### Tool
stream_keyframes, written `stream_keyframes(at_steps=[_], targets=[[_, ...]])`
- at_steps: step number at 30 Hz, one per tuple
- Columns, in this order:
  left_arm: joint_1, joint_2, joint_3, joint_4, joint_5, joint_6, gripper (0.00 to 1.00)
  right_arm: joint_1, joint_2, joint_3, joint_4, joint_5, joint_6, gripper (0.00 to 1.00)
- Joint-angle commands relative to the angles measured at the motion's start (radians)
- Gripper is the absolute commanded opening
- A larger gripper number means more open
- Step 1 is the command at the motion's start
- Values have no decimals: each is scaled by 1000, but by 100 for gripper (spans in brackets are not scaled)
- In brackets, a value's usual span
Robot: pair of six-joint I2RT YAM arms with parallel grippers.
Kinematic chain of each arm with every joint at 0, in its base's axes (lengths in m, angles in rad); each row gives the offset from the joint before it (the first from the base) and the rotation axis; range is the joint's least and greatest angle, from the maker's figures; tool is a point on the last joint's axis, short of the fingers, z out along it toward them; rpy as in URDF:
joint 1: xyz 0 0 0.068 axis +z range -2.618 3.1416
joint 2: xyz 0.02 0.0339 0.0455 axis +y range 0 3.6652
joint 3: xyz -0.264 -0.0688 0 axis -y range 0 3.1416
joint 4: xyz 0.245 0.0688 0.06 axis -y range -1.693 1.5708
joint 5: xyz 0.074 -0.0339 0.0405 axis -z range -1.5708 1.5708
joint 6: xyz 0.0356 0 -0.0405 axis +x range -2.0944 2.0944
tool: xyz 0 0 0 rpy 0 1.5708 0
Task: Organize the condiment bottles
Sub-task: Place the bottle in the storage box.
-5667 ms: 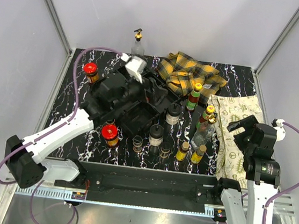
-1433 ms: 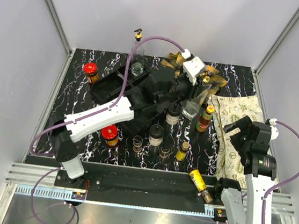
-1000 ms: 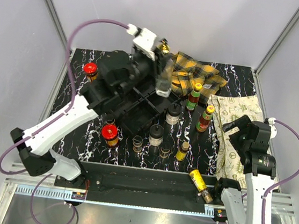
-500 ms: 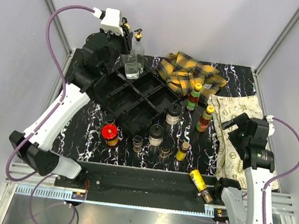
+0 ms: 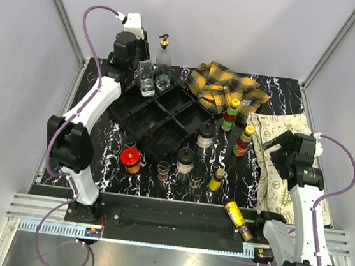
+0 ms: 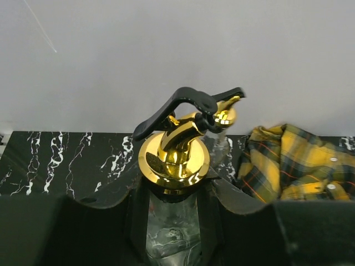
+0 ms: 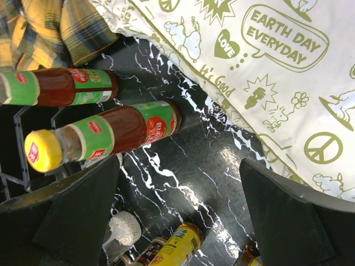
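Observation:
My left gripper [image 5: 145, 71] [image 6: 175, 221] is shut on a clear glass bottle [image 5: 147, 81] [image 6: 173, 235] with a gold spout [image 6: 176, 152], held upright at the back-left edge of the black divided tray [image 5: 166, 122]. A second gold-spouted glass bottle [image 5: 163, 67] [image 6: 224, 116] stands just to its right. My right gripper [image 5: 275, 144] [image 7: 177, 183] hangs open with nothing in it, close to two yellow-capped sauce bottles [image 5: 245, 139] [image 7: 105, 138] [image 5: 232, 112] [image 7: 55, 87]. In front of the tray stand black-capped shakers [image 5: 206, 135] [image 5: 185, 159], a red-lidded jar [image 5: 130, 159] and small bottles [image 5: 216, 178].
A yellow plaid cloth [image 5: 224, 87] [image 6: 299, 166] lies at the back right. A white printed cloth [image 5: 290, 159] [image 7: 266, 66] covers the right side. One yellow-labelled bottle [image 5: 235, 215] lies on its side at the table's front edge.
My left arm has swung the glass bottle from beside the sauce bottles leftward across the tray's back and brought it down beside the other glass bottle. The right gripper has turned slightly.

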Motion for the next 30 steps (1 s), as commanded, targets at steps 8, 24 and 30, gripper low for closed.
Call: stream_keyframes(at_steps=[8,24,30], targets=[[59,106,155,335,108,-38,0,-5,61,19,51,40,13,100],[62,180,54,463,247,41,0,-3,92,2,80,27,49,100],[62,212,30,464,240,52,0,-3,93,4,82,30,45,100]])
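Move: The left gripper already holds a clear pump bottle by the neck. Its spot in the storage box lies about 5 cm ahead, 2 cm to the right and roughly 25 cm below the gripper, just short of the standing pump bottle, which is about 8 cm ahead, 5 cm right and 15 cm lower. The checked cloth lies some 8 cm ahead, 26 cm right and 27 cm lower. From the right hand, that spot is roughly 33 cm ahead, 43 cm left and 10 cm down. Bring the left gripper forward about 6 cm over the box's far corner, towards the standing pump bottle, keeping the hold on the neck. Cover most of that way first, then edge right while turning the wrist clockwise some 10 degrees, fingers tipped slightly up. Finish by lowering the bottle, ending about 4.5 cm lower overall. ##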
